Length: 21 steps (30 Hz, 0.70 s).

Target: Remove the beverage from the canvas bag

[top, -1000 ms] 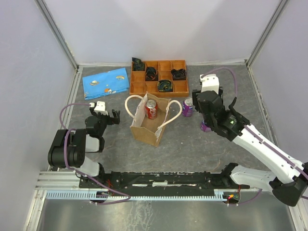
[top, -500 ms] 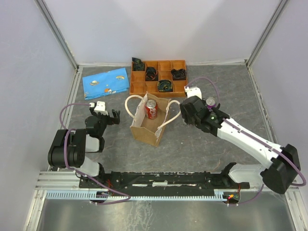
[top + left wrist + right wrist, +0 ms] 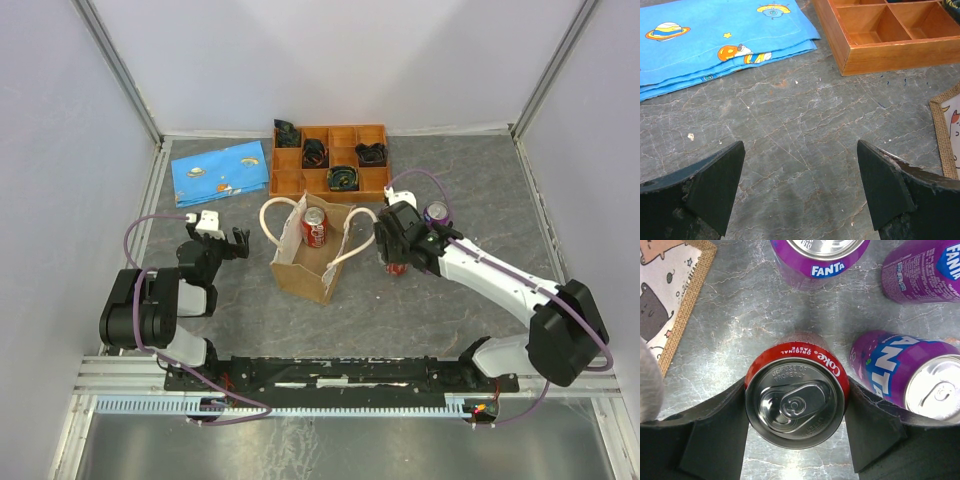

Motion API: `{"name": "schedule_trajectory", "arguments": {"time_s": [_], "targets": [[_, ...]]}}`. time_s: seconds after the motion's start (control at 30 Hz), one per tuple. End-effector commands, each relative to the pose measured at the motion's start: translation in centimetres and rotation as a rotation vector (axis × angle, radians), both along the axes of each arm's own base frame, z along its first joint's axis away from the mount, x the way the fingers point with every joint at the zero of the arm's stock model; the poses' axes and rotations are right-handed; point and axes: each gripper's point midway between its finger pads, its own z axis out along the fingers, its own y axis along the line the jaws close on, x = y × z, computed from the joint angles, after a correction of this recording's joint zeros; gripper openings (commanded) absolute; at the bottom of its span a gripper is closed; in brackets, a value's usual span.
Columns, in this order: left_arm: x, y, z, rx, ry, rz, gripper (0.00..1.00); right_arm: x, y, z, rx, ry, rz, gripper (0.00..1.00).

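Note:
The tan canvas bag (image 3: pixel 305 268) stands open at mid-table with cream rope handles, and a red cola can (image 3: pixel 315 227) stands upright inside it. Just right of the bag, my right gripper (image 3: pixel 397 260) is shut on a second red Coke can (image 3: pixel 796 402); its dark fingers (image 3: pixel 715 435) press both sides of the can, seen from above. The bag's burlap corner (image 3: pixel 675 295) shows at upper left of the right wrist view. My left gripper (image 3: pixel 800 185) hovers open over bare table left of the bag, holding nothing.
Three purple Fanta cans (image 3: pixel 817 257) (image 3: pixel 920 270) (image 3: pixel 910 377) crowd close around the held can; one shows from above (image 3: pixel 436 213). An orange compartment tray (image 3: pixel 330 160) with dark items sits at the back, and a blue printed cloth (image 3: pixel 220 170) lies to its left.
My right arm has swung left from the purple cans to just beside the bag's right handle, its grip unchanged. The left arm has not moved.

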Motion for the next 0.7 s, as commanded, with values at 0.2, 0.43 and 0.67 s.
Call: {"name": "schedule_trajectory", "arguments": {"time_s": [0.2, 0.43, 0.67], "targets": [[0.4, 0.1, 1.6, 0.047, -0.071, -0.016, 0.99, 2.1, 0.3, -0.5, 0.084, -0.038, -0.059, 0.17], [0.4, 0.1, 1.6, 0.047, -0.07, -0.016, 0.99, 1.9, 0.5, -1.6, 0.089, -0.01, -0.055, 0.74], [0.4, 0.1, 1.6, 0.047, -0.07, -0.016, 0.99, 1.9, -0.1, -0.2, 0.069, -0.025, -0.061, 0.99]]}}
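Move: The right hand already holds a Coke can upright near its top; the bare table spot for it lies straight below, about 11 cm beneath the fingers. From this hand one Fanta stands some 8 cm ahead, another about 8 cm right and level, a far Fanta 9 ahead and 11 right, and the canvas bag roughly 20 cm left, level. From the left hand the spot is about 43 cm right and 8 back. The right hand lowers the Coke can about 2 cm onto the table, then opens wide to release it. ##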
